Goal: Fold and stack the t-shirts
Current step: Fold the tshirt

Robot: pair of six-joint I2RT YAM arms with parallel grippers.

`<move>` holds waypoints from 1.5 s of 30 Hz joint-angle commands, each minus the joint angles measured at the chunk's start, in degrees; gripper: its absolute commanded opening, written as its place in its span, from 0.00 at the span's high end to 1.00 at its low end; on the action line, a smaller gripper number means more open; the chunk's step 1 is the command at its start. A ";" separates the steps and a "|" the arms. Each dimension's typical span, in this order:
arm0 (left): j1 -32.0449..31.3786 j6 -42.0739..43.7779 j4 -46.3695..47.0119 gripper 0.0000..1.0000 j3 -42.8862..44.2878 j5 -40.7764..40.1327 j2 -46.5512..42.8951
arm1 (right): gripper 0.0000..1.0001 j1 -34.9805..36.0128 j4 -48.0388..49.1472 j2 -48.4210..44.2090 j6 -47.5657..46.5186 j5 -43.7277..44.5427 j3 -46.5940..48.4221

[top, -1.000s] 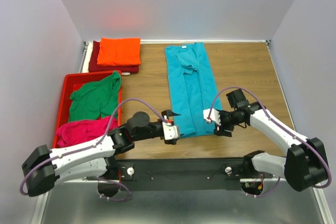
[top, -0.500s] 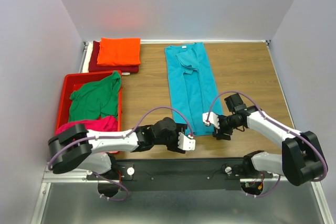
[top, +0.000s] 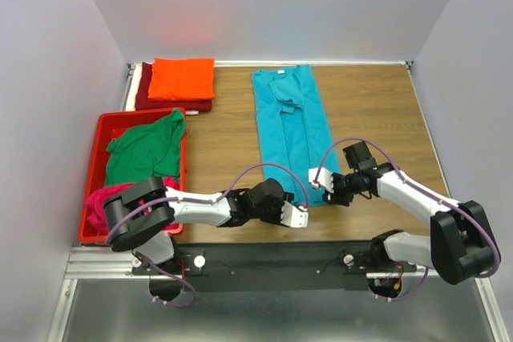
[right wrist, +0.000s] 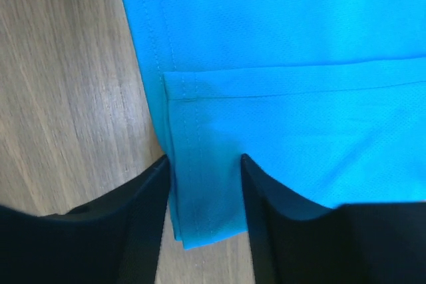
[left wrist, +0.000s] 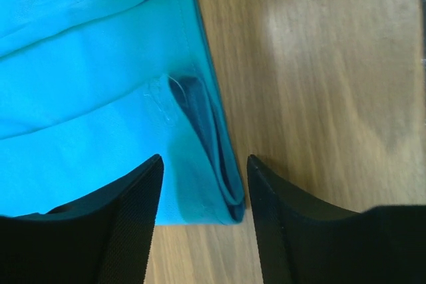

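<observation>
The turquoise t-shirt (top: 290, 135) lies on the table as a long strip folded lengthwise, collar at the far end. My left gripper (top: 298, 215) is at its near hem; in the left wrist view, the left gripper (left wrist: 204, 161) is open and straddles a folded corner of the turquoise shirt (left wrist: 100, 98). My right gripper (top: 319, 182) sits at the near right edge; in the right wrist view, the right gripper (right wrist: 204, 157) is open with the hem corner of the shirt (right wrist: 279, 44) between its fingers. Neither pair of fingers presses the cloth.
A folded orange shirt (top: 183, 78) lies on a dark red one (top: 172, 103) at the back left. The red crate (top: 94, 167) at the left holds a green shirt (top: 144, 150) and a magenta one (top: 116, 198). Bare wood (top: 377, 118) lies right of the turquoise shirt.
My left arm has come down to the shirt's near hem. The right gripper has shifted slightly onto the hem corner. Both pairs of jaws have narrowed.
</observation>
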 commanded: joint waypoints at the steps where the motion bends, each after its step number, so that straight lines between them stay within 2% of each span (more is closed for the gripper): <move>1: -0.34 0.67 -1.87 0.44 0.57 -3.41 2.47 | 0.50 0.07 2.01 2.60 -0.31 7.17 -2.57; 5: -0.34 1.10 -2.13 0.54 1.01 -3.51 3.52 | 0.64 0.07 2.09 3.92 0.04 8.49 -2.48; 6: -0.34 1.02 -2.22 0.61 1.01 -3.33 3.61 | 0.66 0.07 2.09 4.18 0.30 8.58 -2.40; 9: -0.34 1.02 -2.83 0.74 1.53 -2.10 4.84 | 0.78 -0.02 1.92 4.71 0.92 8.67 -1.96; 12: -0.34 1.37 -3.45 0.80 2.50 -1.48 5.90 | 0.82 0.07 1.66 4.80 1.97 8.06 -1.26; 13: -0.34 1.37 -3.71 0.88 2.59 -1.48 5.81 | 0.91 0.07 1.13 4.71 2.24 7.80 -0.99; 14: -0.34 1.80 -3.80 0.89 2.85 -1.66 5.64 | 0.93 0.07 0.87 4.63 3.37 7.71 -0.55; 15: -0.26 1.98 -3.80 0.91 2.77 -1.75 5.37 | 0.99 0.07 0.17 4.62 3.90 7.62 0.41; 18: 0.01 2.25 -3.71 1.00 2.68 -2.62 4.32 | 0.99 0.07 -1.24 4.27 5.31 7.09 1.91; 36: 3.96 4.62 -3.01 1.00 0.66 -1.22 -9.21 | 1.00 0.07 -5.73 -0.83 13.40 3.30 10.87; 41: 8.36 7.34 -2.84 1.00 3.02 -0.35 -9.05 | 1.00 -0.02 -5.64 1.98 15.07 7.35 17.81; 42: 10.97 7.78 -2.75 1.00 3.81 0.01 -8.61 | 1.00 -0.10 -5.55 2.94 15.16 8.66 19.21; 45: 15.98 9.19 -2.48 1.00 8.81 2.55 -5.54 | 0.99 -0.45 -4.77 9.87 15.94 10.78 24.92</move>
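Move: The t-shirt's near-left hem corner lies about 1 cm ahead of the left hand and 1 cm below it, between the open fingers. Its near-right hem corner is some 2 cm straight ahead of the right hand, 1 cm down, and roughly 15 cm to the right of the left hand. The folded sleeve lies about 37 cm ahead of the left hand and 4 cm to its right; the red box is some 42 cm to the left hand's left and 5 cm ahead. Ease the left gripper about 1 cm forward and down and the right one 2 cm forward, shutting both fully to pinch the t-shirt's two near hem corners. Then lift both, about 8 cm, and sweep them forward over the shirt towards its collar end, speeding up, while the right hand turns some 15 degrees clockwise. ##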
